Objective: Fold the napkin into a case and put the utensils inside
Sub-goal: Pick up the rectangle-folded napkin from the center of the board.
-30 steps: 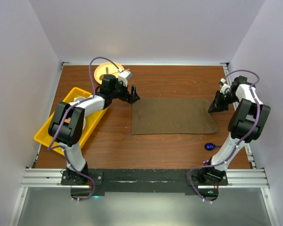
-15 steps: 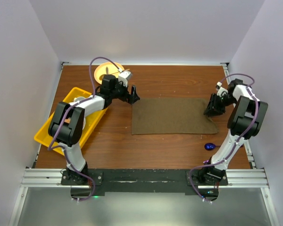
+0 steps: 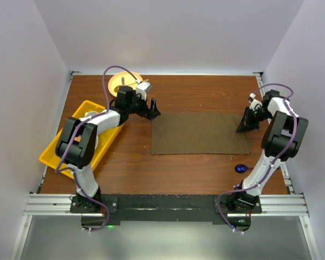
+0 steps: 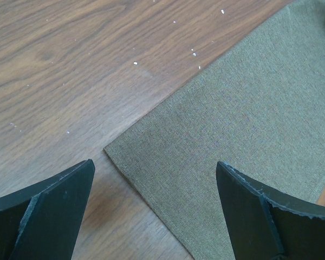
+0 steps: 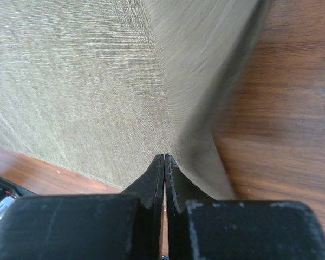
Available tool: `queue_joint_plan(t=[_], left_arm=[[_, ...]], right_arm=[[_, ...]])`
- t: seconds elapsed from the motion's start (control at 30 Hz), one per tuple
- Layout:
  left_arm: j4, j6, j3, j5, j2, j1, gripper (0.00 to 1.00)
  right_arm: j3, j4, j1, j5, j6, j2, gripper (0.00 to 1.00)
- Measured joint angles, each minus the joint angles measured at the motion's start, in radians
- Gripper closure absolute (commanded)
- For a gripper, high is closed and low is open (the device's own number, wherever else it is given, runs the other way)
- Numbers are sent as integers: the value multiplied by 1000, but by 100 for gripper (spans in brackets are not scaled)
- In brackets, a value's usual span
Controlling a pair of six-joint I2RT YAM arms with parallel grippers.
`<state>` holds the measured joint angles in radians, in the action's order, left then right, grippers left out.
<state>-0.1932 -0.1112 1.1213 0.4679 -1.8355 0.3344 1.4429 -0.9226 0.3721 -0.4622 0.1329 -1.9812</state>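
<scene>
The olive-brown napkin (image 3: 197, 132) lies flat in the middle of the table. My left gripper (image 3: 153, 111) hovers open over its far left corner, and in the left wrist view that corner of the napkin (image 4: 244, 108) lies between the spread tips of the left gripper (image 4: 154, 168). My right gripper (image 3: 244, 125) is at the napkin's far right corner. In the right wrist view the right gripper (image 5: 164, 157) is shut empty above the napkin (image 5: 70, 81), which rises in a crease beside the tips. A blue-purple spoon (image 3: 241, 168) lies near the right arm.
A yellow tray (image 3: 78, 138) sits at the left edge of the table. A round yellow plate (image 3: 123, 82) stands at the far left behind the left arm. Side walls close in the table on both sides.
My right gripper moved in over the napkin's far right corner, opened briefly and shut empty above the cloth. The left arm has not moved.
</scene>
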Motion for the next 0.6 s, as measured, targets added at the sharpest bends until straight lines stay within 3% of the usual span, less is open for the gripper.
queue_joint_plan(t=[0.07, 0.1, 0.13, 0.23, 0.33, 0.6], left_arm=[[0, 0, 0, 0, 0, 0, 0], [0, 0, 0, 0, 0, 0, 0], [0, 0, 0, 0, 0, 0, 0], [0, 0, 0, 0, 0, 0, 0], [0, -1, 0, 0, 0, 0, 0], [0, -1, 0, 0, 0, 0, 0]], right_arm=[[0, 0, 0, 1, 0, 18, 98], [0, -1, 0, 4, 0, 28, 88], [0, -1, 0, 9, 1, 37, 61], [0, 6, 0, 55, 6, 53, 41], [0, 22, 2, 102, 20, 55, 34], [0, 38, 23, 181, 73, 50, 35]])
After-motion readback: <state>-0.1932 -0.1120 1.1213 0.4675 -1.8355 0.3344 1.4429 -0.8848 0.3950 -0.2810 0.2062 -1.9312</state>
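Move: The right hand is low over the napkin's right end, fingers shut and tips close to the cloth. The napkin's right edge lies about 4 cm to its right and 1 cm nearer the base, barely below. The napkin's near right corner is roughly 10 cm back and 4 cm right, its middle some 16 cm left and 2 cm back, and the blue spoon about 17 cm back and 3 cm right. From the left hand, that right edge is some 40 cm right, 8 cm back and 8 cm down. Up a short 1.5 cm first, then rightward about 4.5 cm while easing down again by nearly 1 cm, the right hand goes out towards the napkin's right edge. The shut fingers open to about two thirds on the way, and the wrist rolls some 15 degrees so the fingertips swing right to point more steeply down, ending astride the edge without gripping it. ##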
